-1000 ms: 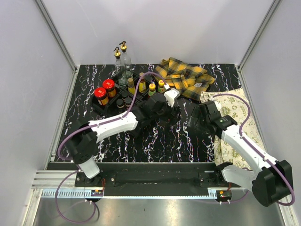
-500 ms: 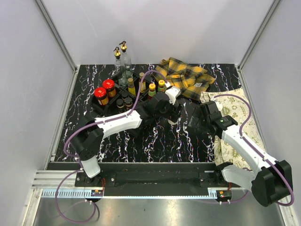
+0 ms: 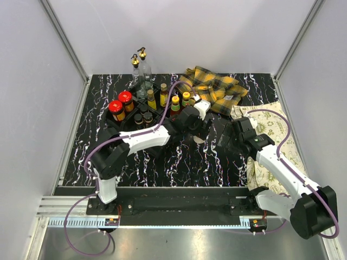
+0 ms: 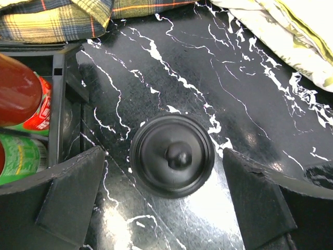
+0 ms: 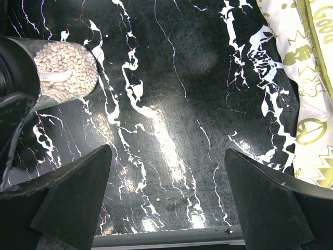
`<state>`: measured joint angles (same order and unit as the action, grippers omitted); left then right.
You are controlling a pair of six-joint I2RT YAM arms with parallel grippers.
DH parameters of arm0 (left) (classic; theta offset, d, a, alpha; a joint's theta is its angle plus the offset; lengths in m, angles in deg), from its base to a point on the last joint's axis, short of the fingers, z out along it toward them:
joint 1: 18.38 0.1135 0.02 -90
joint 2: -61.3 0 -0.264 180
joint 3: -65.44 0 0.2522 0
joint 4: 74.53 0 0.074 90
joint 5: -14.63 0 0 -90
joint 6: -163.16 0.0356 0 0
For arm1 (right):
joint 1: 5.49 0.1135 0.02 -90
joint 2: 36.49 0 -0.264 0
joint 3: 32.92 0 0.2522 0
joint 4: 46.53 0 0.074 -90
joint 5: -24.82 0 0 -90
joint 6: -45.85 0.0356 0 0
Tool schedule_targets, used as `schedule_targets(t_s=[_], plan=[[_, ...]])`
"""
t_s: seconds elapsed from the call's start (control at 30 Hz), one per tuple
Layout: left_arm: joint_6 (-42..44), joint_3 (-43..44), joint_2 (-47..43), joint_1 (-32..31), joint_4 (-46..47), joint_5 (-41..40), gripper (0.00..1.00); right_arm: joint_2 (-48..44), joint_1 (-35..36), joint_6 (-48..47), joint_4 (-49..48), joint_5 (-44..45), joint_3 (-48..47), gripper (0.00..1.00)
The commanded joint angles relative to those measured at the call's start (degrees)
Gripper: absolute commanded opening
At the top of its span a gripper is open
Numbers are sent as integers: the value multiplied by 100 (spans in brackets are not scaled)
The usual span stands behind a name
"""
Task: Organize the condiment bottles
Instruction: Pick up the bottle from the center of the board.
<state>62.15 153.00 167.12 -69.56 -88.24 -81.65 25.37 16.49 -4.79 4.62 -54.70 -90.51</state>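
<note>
A black-capped shaker (image 4: 179,136) filled with pale grains (image 5: 65,70) stands on the marble table just right of the black tray (image 3: 123,125). My left gripper (image 4: 163,155) hangs over it, open, with a finger (image 4: 73,192) on each side of the cap and not touching it. My right gripper (image 5: 167,151) is open above bare table to the shaker's right. In the tray stand two red-lidded jars (image 3: 116,108), yellow-capped sauce bottles (image 3: 163,93) and black-capped shakers (image 3: 142,117). Two gold-spouted glass bottles (image 3: 142,60) stand in the tray's back corner.
The yellow plaid cloth (image 3: 214,86) lies bunched at the back, right of the tray. A white patterned cloth (image 3: 274,143) covers the table's right side beneath my right arm. Grey walls close the table at left, back and right.
My left arm has swung right and forward, bringing its gripper down over the lone shaker. The right arm has barely moved. Both grippers stayed open.
</note>
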Motion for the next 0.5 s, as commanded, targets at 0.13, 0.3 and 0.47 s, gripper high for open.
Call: schedule_targets(t_s=[0.13, 0.3, 0.47], plan=[[19, 442, 307, -15, 153, -250, 95, -122, -62, -24, -30, 147, -2, 100], [81, 495, 404, -15, 135, -277, 81, -140, -62, -33, -21, 138, -2, 100], [134, 618, 545, -6, 12, -347, 75, -166, -79, -42, -3, 147, -2, 100]])
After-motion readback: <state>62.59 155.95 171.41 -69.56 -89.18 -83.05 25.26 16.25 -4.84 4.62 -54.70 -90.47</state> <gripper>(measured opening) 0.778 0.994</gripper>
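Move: The black-lidded bottle of beans stands nearly under the left gripper, about 1 cm ahead and 1 cm to its right, its middle some 7 cm below. The near sauce bottle is roughly 10 cm ahead and 5 cm left of the gripper, the far sauce bottle about 9 cm ahead and 9 cm left; the checked cloth lies some 20 cm ahead and 6 cm right. From the right gripper the black-lidded bottle is about 8 cm ahead, 15 cm left and 5 cm lower. Bring the left gripper down about 2 cm onto the black-lidded bottle, easing forward some 1 cm as it sinks, the wrist all but unturned. Slow towards the end and start closing the wide-open fingers around the lid, by roughly a fifth of their opening; whether they touch it yet can't be made out. ##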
